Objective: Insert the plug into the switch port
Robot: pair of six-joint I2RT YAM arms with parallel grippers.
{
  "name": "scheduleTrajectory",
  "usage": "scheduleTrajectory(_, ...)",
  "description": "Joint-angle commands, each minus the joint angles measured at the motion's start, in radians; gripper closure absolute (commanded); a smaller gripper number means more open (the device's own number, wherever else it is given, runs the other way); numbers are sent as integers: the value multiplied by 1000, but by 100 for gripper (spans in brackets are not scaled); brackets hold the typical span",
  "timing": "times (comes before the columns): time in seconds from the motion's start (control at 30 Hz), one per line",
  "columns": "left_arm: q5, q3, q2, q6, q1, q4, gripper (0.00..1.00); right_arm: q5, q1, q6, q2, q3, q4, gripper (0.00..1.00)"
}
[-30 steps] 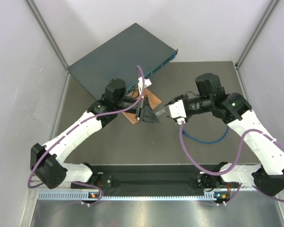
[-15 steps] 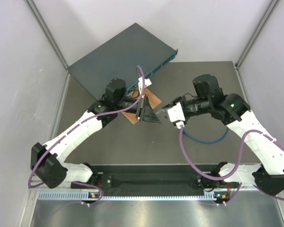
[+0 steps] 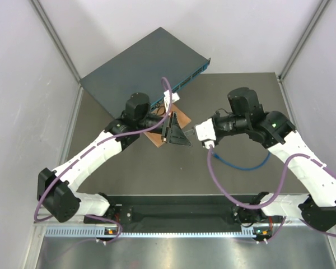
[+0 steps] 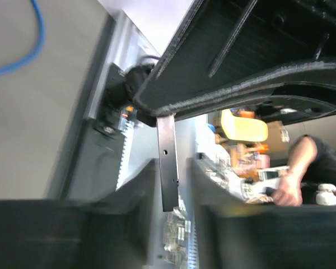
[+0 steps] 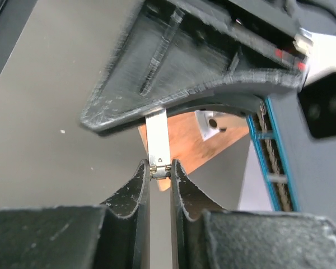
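Observation:
The switch [image 3: 140,70] lies at the back left, its blue socket face [image 3: 190,78] turned toward the table centre and also showing in the right wrist view [image 5: 271,162]. The thin blue cable [image 3: 243,164] curls on the table under my right arm; I cannot pick out its plug. Mid-table my grippers meet tip to tip. My right gripper [image 3: 195,132] [image 5: 160,168] is shut on the end of a small metal strip [image 5: 158,140]. My left gripper [image 3: 180,136] [image 4: 172,165] stands slightly open around the strip [image 4: 167,140], with a gap on one side.
An orange-brown wooden square [image 3: 178,120] carrying a small metal bracket [image 5: 208,124] lies just behind the grippers. White walls close in both sides. Thick purple cables [image 3: 218,179] loop off both arms. The base rail [image 3: 157,231] runs along the near edge.
My right gripper has shut on the metal strip's end. The left arm has stayed in place.

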Motion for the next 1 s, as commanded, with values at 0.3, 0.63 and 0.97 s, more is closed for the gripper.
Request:
scheduleTrajectory(0.3, -305, 250, -59, 168, 300, 76, 31, 291, 36, 814, 30, -69, 312, 100)
scheduleTrajectory(0.63, -902, 171, -154, 476, 315, -111, 30, 746, 176, 1250, 168, -14, 407, 100)
scheduleTrajectory(0.97, -919, 158, -101, 435, 317, -165, 29, 921, 205, 1358, 277, 68, 502, 100)
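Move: The right hand grips the plug. The switch port by the wooden board, where the plug seems bound, lies roughly 19 cm ahead of this hand, 15 cm to its left and 20 cm below. The visible part of the board is about 13 cm ahead, 12 cm left and 24 cm down; the blue cable's near end is level with the hand, some 8 cm right, equally low. From the left hand the port is around 23 cm ahead, 12 cm left, 19 cm down. Keep the plug pinched in the right fingers and swing them some 65 degrees clockwise until they point forward-left and down at the switch's port face, carrying the hand about 10 cm forward, with 5 cm down and 4 cm left. Open the left gripper wide and clear it away: forward about 20 cm and left 16 cm, rising first, then sinking, while turning counter-clockwise to end above the switch. ##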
